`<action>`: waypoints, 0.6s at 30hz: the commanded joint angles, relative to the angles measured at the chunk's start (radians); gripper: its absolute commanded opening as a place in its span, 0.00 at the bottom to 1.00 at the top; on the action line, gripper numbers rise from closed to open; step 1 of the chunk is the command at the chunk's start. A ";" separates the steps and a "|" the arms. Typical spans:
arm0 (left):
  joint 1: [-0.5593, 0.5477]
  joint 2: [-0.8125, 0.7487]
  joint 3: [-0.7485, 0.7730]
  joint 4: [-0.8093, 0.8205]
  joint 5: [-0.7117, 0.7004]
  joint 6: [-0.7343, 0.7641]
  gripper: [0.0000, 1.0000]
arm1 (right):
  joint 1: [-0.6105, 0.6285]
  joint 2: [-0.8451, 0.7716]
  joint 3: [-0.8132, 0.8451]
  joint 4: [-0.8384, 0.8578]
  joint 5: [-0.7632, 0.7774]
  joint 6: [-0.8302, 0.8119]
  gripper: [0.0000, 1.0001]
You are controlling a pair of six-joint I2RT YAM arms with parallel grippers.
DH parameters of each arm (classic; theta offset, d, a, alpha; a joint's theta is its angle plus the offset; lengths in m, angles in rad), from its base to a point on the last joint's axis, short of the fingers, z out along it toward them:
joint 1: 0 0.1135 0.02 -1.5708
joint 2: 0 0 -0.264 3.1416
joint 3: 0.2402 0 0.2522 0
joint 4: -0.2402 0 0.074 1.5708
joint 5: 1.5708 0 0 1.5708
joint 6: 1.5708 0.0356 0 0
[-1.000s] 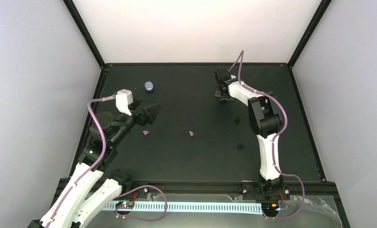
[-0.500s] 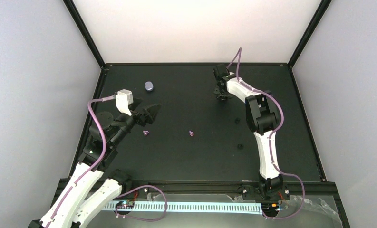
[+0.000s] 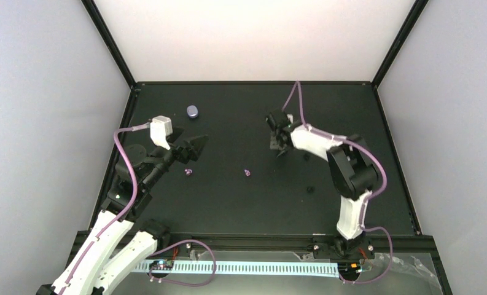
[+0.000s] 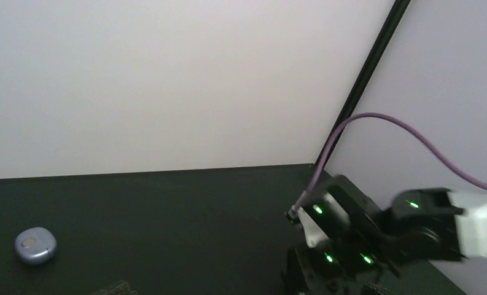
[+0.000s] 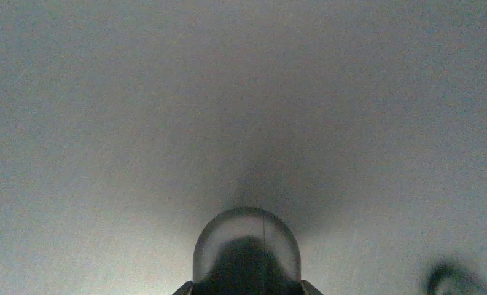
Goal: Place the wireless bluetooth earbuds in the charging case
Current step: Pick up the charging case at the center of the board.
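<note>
The lavender charging case (image 3: 193, 111) lies with its lid down at the far left of the black mat, also seen as the case (image 4: 37, 245) in the left wrist view. Two tiny purple earbuds lie apart on the mat: one earbud (image 3: 188, 172) just near of my left gripper (image 3: 191, 136), the other earbud (image 3: 247, 173) mid-table. The left gripper hangs open and empty. My right gripper (image 3: 279, 142) hovers low, right of centre. A rounded translucent thing with a dark core (image 5: 247, 252) fills the bottom of its wrist view; whether it is gripped does not show.
Two small black objects lie on the mat near the right arm, one (image 3: 306, 157) beside its forearm and one (image 3: 310, 189) nearer the front. The right arm's wrist (image 4: 376, 233) shows green lights. Black frame posts rise at the mat's far corners.
The right arm has swung from the far side toward the middle of the mat, its wrist turning. The left arm, the case and both earbuds have stayed put.
</note>
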 commanded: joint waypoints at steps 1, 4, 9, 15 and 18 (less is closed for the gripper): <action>-0.010 0.006 0.007 0.019 0.023 0.005 0.99 | 0.113 -0.195 -0.184 0.065 0.011 -0.006 0.38; -0.010 0.008 0.007 0.019 0.024 0.005 0.99 | 0.178 -0.281 -0.276 0.047 0.004 -0.036 0.38; -0.010 0.013 0.007 0.019 0.027 0.009 0.99 | 0.278 -0.342 -0.335 -0.030 0.019 -0.106 0.38; -0.010 0.035 0.009 0.019 0.030 0.011 0.99 | 0.400 -0.332 -0.350 -0.064 -0.009 -0.156 0.39; -0.010 0.042 0.008 0.019 0.030 0.015 0.99 | 0.435 -0.301 -0.349 -0.061 -0.016 -0.155 0.39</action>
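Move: The right hand already holds the black charging case between its fingers, a couple of centimetres off the board. The nearer purple earbud, close to the board's centre, lies about 12 cm back and 13 cm to its left, 2 cm lower. One small black piece sits roughly 4 cm back and 9 cm to its right, another some 20 cm back and 10 cm right. From the raised left hand, that purple earbud is about 5 cm ahead, 16 cm right and 33 cm below. Back towards its base and more gently to the left, the right hand sweeps some 16 cm back and 7 cm across, carrying the pinched case low over the board towards the nearer purple earbud. It rises slightly at first, then sinks part of that again, turning about 30 degrees counter-clockwise; the pull starts fast and eases off, the grip unchanged. ##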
